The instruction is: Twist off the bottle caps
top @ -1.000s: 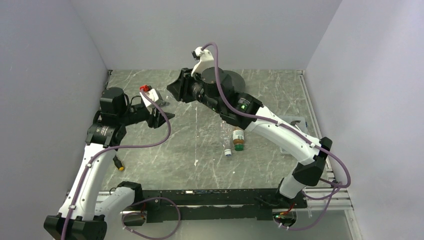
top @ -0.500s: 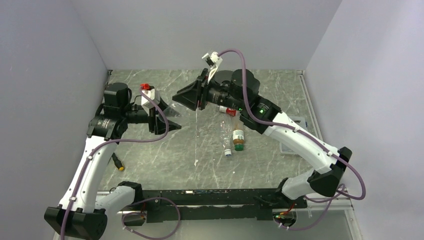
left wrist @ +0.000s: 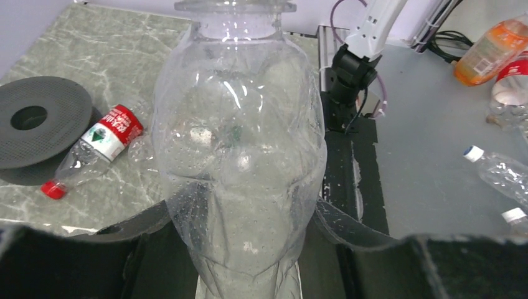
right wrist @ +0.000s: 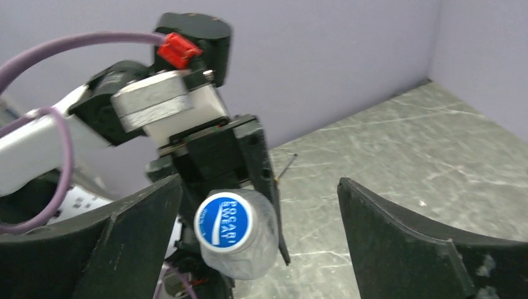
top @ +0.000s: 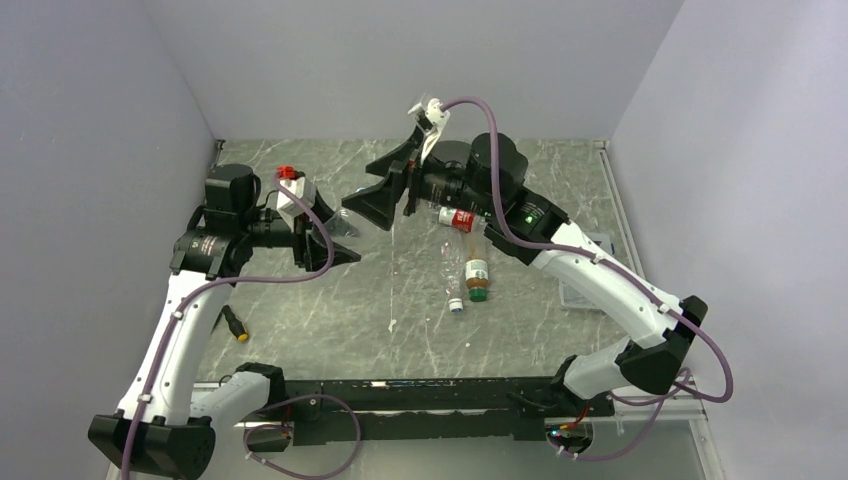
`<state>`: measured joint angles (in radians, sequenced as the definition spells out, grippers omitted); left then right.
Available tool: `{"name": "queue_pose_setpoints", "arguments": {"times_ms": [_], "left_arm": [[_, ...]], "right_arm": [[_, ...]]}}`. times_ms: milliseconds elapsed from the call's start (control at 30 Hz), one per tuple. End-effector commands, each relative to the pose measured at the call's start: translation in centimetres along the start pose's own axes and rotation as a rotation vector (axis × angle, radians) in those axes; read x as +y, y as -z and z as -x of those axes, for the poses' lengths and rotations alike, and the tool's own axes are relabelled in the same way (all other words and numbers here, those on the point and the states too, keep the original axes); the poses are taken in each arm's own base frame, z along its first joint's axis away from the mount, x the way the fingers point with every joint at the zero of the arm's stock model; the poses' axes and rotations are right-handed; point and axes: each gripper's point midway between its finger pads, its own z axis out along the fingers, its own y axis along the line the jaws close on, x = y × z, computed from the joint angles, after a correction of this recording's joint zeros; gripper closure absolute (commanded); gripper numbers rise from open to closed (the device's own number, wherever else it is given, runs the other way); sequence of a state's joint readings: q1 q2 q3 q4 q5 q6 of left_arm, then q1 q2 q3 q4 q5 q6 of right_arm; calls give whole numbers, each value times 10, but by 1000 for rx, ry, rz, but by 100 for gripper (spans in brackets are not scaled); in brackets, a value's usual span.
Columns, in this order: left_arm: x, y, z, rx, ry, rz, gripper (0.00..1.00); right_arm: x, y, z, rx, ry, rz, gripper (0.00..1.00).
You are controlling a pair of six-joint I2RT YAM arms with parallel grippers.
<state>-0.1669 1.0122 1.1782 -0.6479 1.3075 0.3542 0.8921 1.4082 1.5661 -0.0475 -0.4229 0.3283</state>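
My left gripper is shut on the body of a plain clear bottle, held off the table with its neck pointing away. My right gripper faces that bottle's blue cap. Its jaws are open, and the cap sits between them, nearer the left finger. In the top view the two grippers meet above the table's left-centre. On the table lie a red-labelled bottle with a red cap, an amber bottle and another clear bottle.
A black disc lies at the back of the marble table, beside the red-labelled bottle. A small black and yellow item lies near the left arm. Several more bottles lie beyond the table's front edge.
The right gripper was shut at the bottle's cap and has now opened its jaws wide. Its wrist turned over the last second. The left gripper keeps its hold and has shifted slightly.
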Motion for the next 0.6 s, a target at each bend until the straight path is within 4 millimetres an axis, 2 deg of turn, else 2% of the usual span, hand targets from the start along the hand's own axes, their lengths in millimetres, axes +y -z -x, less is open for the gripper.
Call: {"name": "queue_pose_setpoints", "arguments": {"times_ms": [0, 33, 100, 167, 300, 433, 567], "left_arm": [[14, 3, 5, -1, -93, 78, 75], [18, 3, 5, 1, -106, 107, 75], [30, 6, 3, 10, -142, 180, 75], [44, 10, 0, 26, -177, 258, 75], [68, 20, -9, 76, -219, 385, 75], [80, 25, -14, 98, -241, 444, 75], [80, 27, -14, 100, -252, 461, 75]], "right_arm": [[-27, 5, 32, -78, -7, -223, 0], [-31, 6, 34, -84, -35, -263, 0], [-54, 13, 39, -119, -117, -421, 0], [-62, 19, 39, -142, -174, -507, 0], [-45, 8, 36, -158, -175, -511, 0], [-52, -8, 25, -113, -199, -548, 1], [-58, -19, 14, -94, -221, -553, 10]]}}
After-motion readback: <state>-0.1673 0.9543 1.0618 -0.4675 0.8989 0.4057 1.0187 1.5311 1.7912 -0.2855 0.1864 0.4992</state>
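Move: The bottle cap is about 2 cm left of and 2 cm behind the open right hand's finger point, about level with it. The crushed bottle below it, in the left gripper, centres some 5 cm left, 3 cm back and 5 cm below the right hand. On the table about 44 cm below, the red-capped bottle lies 23 cm ahead and 14 cm right. From the left hand the cap is roughly 6 cm right, 2 cm ahead and 9 cm above. Bring the left gripper about 7 cm forward, easing a little down and left and swinging roughly 20 degrees counter-clockwise, its grip on the bottle kept. Take the still-open right gripper some 5 cm forward beside it, first backing off right, then coming back left; turn it clockwise and roll it slightly so the fingers face the cap again without closing. ##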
